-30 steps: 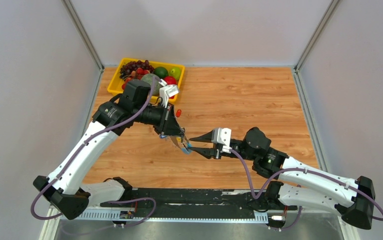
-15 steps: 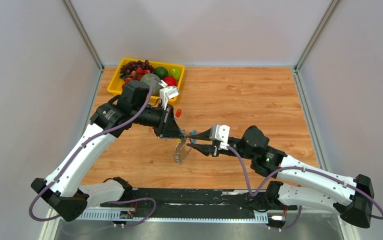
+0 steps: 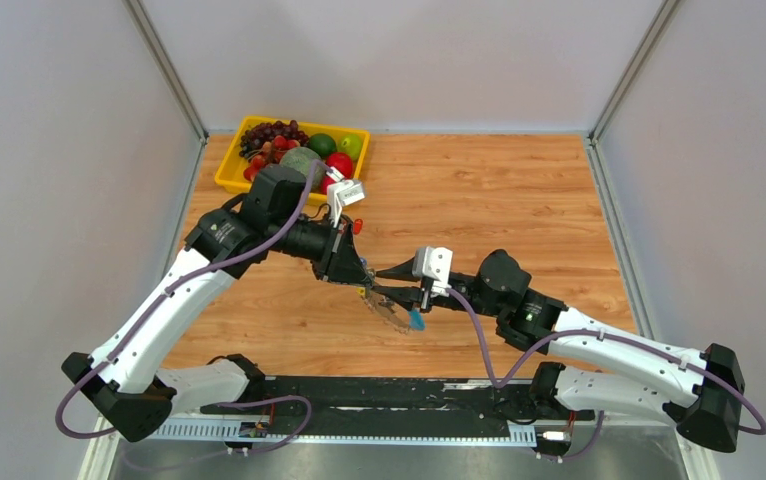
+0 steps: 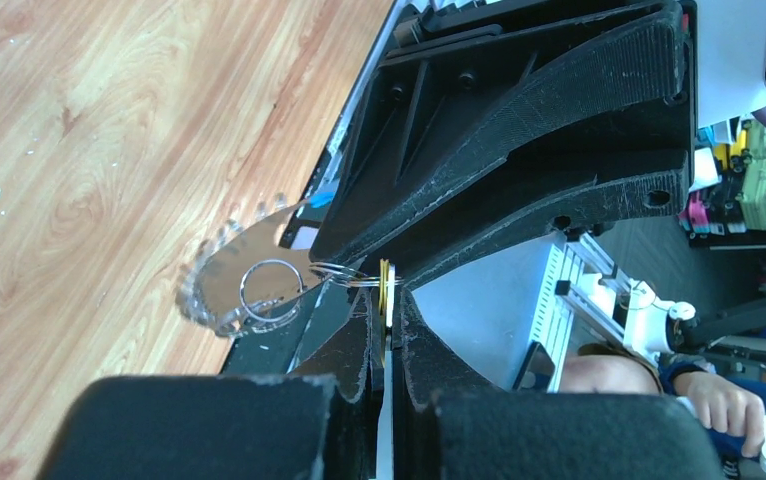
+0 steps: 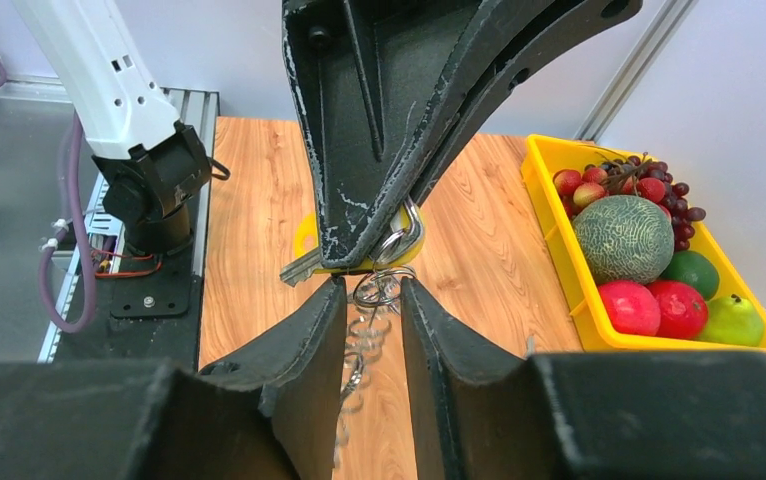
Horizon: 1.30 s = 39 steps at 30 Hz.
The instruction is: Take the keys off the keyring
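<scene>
My left gripper [image 3: 364,283] is shut on the yellow head of one key [image 4: 387,282], held above the wooden table. That key's silver blade [image 5: 299,268] sticks out beside its fingers. The keyring [image 5: 384,287] hangs from that key as linked wire rings, seen as a loop [image 4: 269,290] in the left wrist view. Below them the keys [image 3: 394,312] and a blue strap [image 3: 416,320] swing, blurred by motion. My right gripper [image 5: 374,292] meets the left tip to tip, jaws apart with the top ring in the gap. I cannot tell whether the fingers touch the ring.
A yellow tray [image 3: 227,168] of fruit (grapes, melon, apples, a pear) stands at the table's far left corner, also visible as the tray [image 5: 559,250] in the right wrist view. A small red object [image 3: 357,225] lies near the left wrist. Grey walls enclose three sides.
The right gripper has stayed at the left gripper's tip, its jaws narrowing slightly. The hanging keys and blue strap have swung to the right, under the right gripper.
</scene>
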{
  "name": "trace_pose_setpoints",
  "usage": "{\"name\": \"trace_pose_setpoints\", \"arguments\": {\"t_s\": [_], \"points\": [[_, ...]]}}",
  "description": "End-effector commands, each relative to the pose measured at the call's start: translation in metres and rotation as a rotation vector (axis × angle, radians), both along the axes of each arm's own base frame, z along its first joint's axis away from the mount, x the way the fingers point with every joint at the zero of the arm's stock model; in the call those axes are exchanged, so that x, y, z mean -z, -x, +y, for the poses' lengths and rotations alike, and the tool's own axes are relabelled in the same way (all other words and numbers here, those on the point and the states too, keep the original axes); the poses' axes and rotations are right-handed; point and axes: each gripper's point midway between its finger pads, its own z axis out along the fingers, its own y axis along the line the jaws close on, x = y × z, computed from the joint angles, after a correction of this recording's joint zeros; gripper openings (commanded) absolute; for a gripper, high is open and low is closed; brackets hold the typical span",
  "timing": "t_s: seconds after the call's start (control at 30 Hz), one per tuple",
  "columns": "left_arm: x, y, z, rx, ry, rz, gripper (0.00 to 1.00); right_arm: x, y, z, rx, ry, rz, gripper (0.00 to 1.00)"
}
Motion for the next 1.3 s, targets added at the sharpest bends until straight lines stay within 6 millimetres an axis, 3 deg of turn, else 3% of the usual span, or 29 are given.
{"name": "trace_pose_setpoints", "arguments": {"t_s": [0.0, 0.13, 0.23, 0.37, 0.63, 0.9, 1.07, 1.27], "points": [[-0.012, 0.008, -0.002, 0.041, 0.056, -0.036, 0.0, -0.037, 0.003, 0.0, -0.01, -0.095, -0.029, 0.31], [-0.013, 0.009, -0.003, 0.043, 0.065, -0.035, 0.0, -0.037, 0.005, 0.001, -0.018, -0.094, -0.032, 0.23], [-0.016, 0.009, -0.002, 0.039, 0.069, -0.041, 0.0, -0.034, 0.003, 0.002, -0.014, -0.086, -0.03, 0.01], [-0.018, 0.005, -0.001, 0.006, 0.059, -0.052, 0.0, -0.034, 0.003, -0.001, -0.008, -0.087, -0.037, 0.0], [0.002, -0.011, 0.005, -0.064, -0.01, 0.015, 0.0, -0.045, 0.019, -0.013, -0.057, -0.11, -0.076, 0.0], [0.007, -0.017, 0.005, -0.085, -0.013, 0.039, 0.0, -0.052, 0.035, -0.019, -0.122, -0.126, -0.104, 0.0], [0.01, -0.018, 0.002, -0.075, 0.003, 0.064, 0.0, -0.048, 0.044, -0.014, -0.19, -0.101, -0.104, 0.0], [0.0, -0.013, -0.002, -0.04, 0.046, 0.056, 0.0, -0.037, 0.042, -0.003, -0.209, -0.048, -0.083, 0.02]]}}
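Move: The wire ring beside the yellow key sits between my right hand's parted fingertips, about 1 cm to the left of its hand point and level in height and reach. That key is in my closed left hand, some 3 cm left and 1 cm above. The keyring body hangs roughly 5 cm back, 2 cm right and 6 cm below. From my left hand, the ring is about 2 cm right and 1 cm ahead. I shut my right fingers on the wire ring, then draw them back about 3 cm towards my base, first rising about 2 cm and easing right, then sinking again by a centimetre and turning slightly counter-clockwise. My left hand keeps its pinch on the yellow key, yielding only about a centimetre and tipping a little. ##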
